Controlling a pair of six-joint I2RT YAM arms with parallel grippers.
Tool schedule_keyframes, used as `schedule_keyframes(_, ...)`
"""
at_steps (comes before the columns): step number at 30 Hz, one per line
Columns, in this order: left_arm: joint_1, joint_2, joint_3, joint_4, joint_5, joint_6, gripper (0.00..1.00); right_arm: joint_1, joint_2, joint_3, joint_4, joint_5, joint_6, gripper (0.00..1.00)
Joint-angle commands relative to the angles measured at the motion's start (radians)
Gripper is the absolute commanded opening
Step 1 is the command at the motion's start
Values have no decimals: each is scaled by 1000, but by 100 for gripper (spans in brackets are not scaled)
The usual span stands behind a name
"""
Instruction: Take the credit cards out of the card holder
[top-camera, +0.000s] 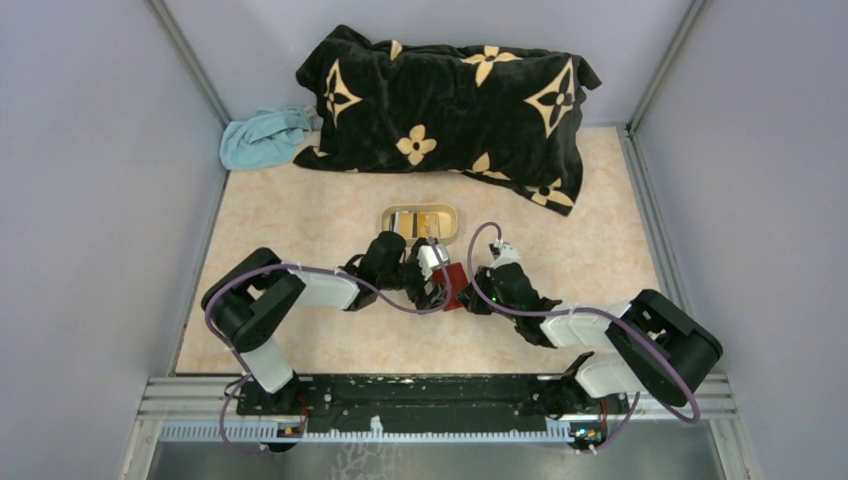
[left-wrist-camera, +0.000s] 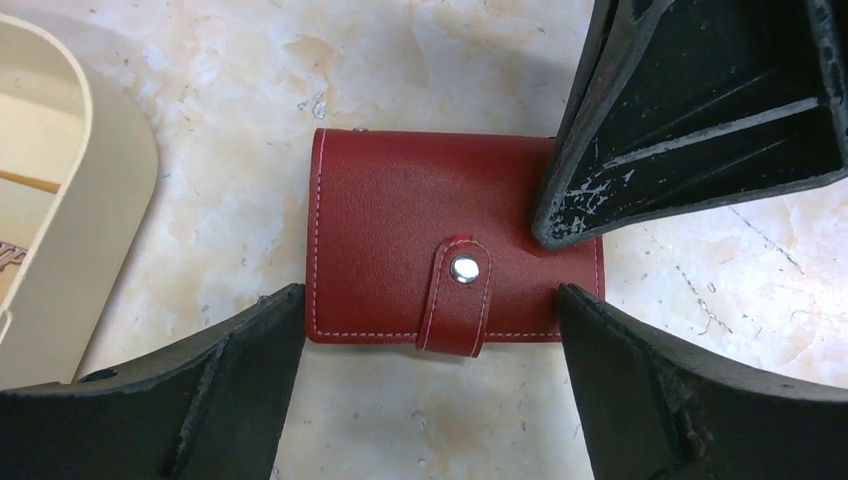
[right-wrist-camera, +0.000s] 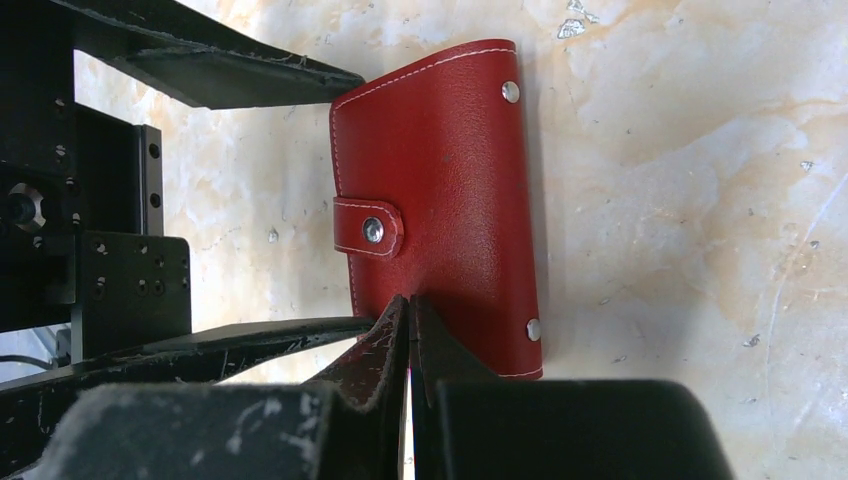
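Observation:
The card holder (left-wrist-camera: 400, 230) is a dark red wallet lying flat on the marble table, folded closed with its tab snapped down. My left gripper (left-wrist-camera: 428, 300) is open, its two fingers (left-wrist-camera: 240, 360) straddling the wallet's tab edge, one at one end, the other over the wallet just short of its other end. My right gripper (right-wrist-camera: 408, 300) is shut, and its joined tips rest on the wallet's top face near one end (left-wrist-camera: 560, 235). From above, both grippers meet at the wallet (top-camera: 450, 285). Flat credit cards (top-camera: 425, 220) lie in the beige tray; any inside the wallet are hidden.
The beige oval tray (top-camera: 388, 222) sits just behind the wallet, and its rim (left-wrist-camera: 110, 200) shows left in the left wrist view. A black cushion with gold flowers (top-camera: 450, 100) and a light blue cloth (top-camera: 262, 138) lie along the back wall. Grey walls enclose the table.

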Motion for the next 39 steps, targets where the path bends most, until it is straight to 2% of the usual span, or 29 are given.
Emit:
schedule_keyframes(1,-3,42,39,8,25,5,98,-3,28,-15,-27,-25,1,0)
schedule_keyframes(7,-6,64,48,-1,13,11,85,-2,21,-25,-28,-20,4,0)
schedule_keyframes(10,-7,78,48,-4,16,11,76,-3,14,-26,-29,-21,4,0)
schedule_keyframes(13,-11,80,50,-27,7,14,62,-3,1,-37,-22,-18,7,0)
schedule_keyframes(15,-11,79,43,-33,5,15,59,-3,-1,-37,-23,-18,7,0)
schedule_keyframes(21,-14,88,42,-49,9,14,42,-2,7,-38,-24,-16,3,0)
schedule_keyframes(22,-14,88,42,-52,11,14,35,-3,7,-39,-21,-17,4,0)
schedule_keyframes(25,-15,89,42,-57,14,9,1,-2,8,-48,-8,-19,11,0)
schedule_keyframes(39,-15,7,8,-64,18,-38,0,-2,34,-60,16,-18,36,0)
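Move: The card holder's middle lies about 2 cm to the right of the left hand and level with it fore and aft, 1 cm below; its strap sits roughly 1 cm back of that hand point, between the open fingers. The tray is some 12 cm ahead of the left hand and 4 cm to its left. From the right hand the holder's middle is about 2 cm ahead, 1 cm left and 1 cm below. Rightward by about 1.5 cm, easing 1 cm forward and then partly back, the left hand slides in over the card holder's strap side while its wide-open fingers shut almost fully, pinching the red cover's edge by the strap. The right hand stays put, its closed fingertips still resting on the holder's near part. ##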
